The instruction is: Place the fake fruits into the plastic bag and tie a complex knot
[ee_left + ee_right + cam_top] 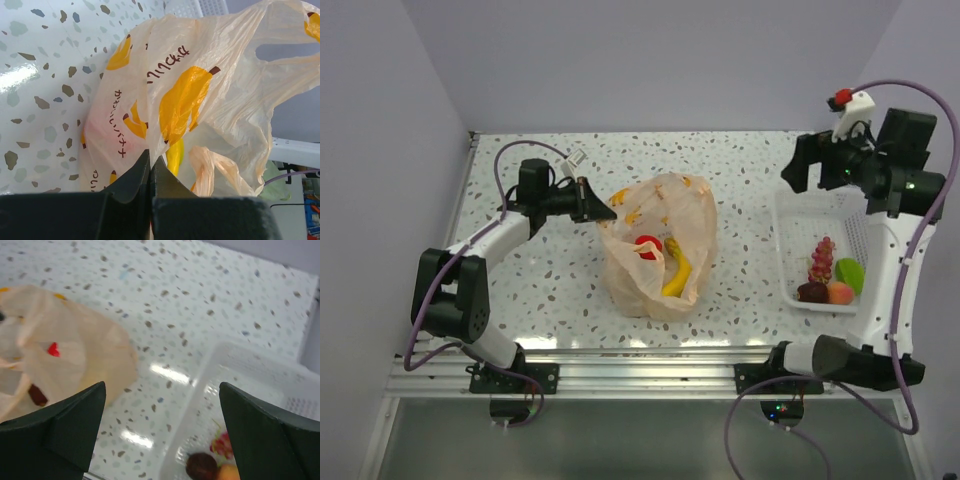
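The plastic bag [660, 245] lies open-mouthed mid-table, with a red fruit [647, 247] and a yellow banana [677, 272] inside. My left gripper [605, 212] is shut on the bag's left rim. In the left wrist view its tips [151, 157] pinch the thin film of the bag [200, 100], and the banana [175, 155] shows just behind. My right gripper [817, 165] hangs wide open above the basket's far left corner, holding nothing. From the right wrist, the gripper [162, 390] looks down on the bag [75, 350] and the basket. No knot is visible.
A white perforated basket [790, 215] at the right holds a pink-red piece [823, 258], a green one [851, 275], a maroon one [812, 292] and an orange one [840, 293]. The maroon piece [202, 466] shows near the basket wall [240, 365]. Walls close off the left and back.
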Robot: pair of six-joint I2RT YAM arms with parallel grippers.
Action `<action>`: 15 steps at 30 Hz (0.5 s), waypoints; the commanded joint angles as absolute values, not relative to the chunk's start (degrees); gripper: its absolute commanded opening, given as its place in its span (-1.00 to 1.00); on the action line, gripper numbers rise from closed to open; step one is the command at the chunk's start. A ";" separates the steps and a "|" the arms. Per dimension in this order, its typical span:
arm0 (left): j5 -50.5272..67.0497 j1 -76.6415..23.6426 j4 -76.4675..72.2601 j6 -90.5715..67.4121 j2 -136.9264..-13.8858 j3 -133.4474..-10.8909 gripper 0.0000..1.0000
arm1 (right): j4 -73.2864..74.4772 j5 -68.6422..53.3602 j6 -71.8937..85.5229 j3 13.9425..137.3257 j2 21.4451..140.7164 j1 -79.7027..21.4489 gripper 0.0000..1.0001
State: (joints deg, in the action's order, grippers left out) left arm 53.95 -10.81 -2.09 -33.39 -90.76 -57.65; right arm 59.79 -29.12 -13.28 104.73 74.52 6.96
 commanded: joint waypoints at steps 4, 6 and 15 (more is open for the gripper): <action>55.02 -10.28 -3.96 -33.93 -89.82 -60.12 -1.00 | 73.91 -17.68 -24.16 100.84 82.52 26.97 0.96; 55.11 -10.28 -3.87 -33.84 -89.82 -60.47 -1.00 | 71.64 -12.86 -24.43 96.18 82.44 28.38 0.96; 54.93 -10.28 -4.13 -34.10 -90.97 -60.82 -1.00 | 54.86 -2.72 -16.44 71.99 85.42 29.18 0.97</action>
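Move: The dark brown fruit in the tray lies about 17 cm to the right of the empty right hand, 8 cm back and some 34 cm below. At that same height, the peach sits 6 cm to the right of the dark fruit and level with it, the grapes 7 cm farther out and 3 cm right of it, and the green fruit 5 cm out and 9 cm right of it. From the left hand the dark fruit is around 44 cm right, 10 cm back and 13 cm lower. Swing the open right gripper quickly about 17 cm right, away from the bag, already sinking as it goes, then drop it steeply into the tray over the dark brown fruit, some 26 cm down in all and drawing back about 7 cm. On the way tip the fingers from slanting forward to nearly straight down and turn them some 30 degrees clockwise; keep them wide open, touching no fruit yet. ##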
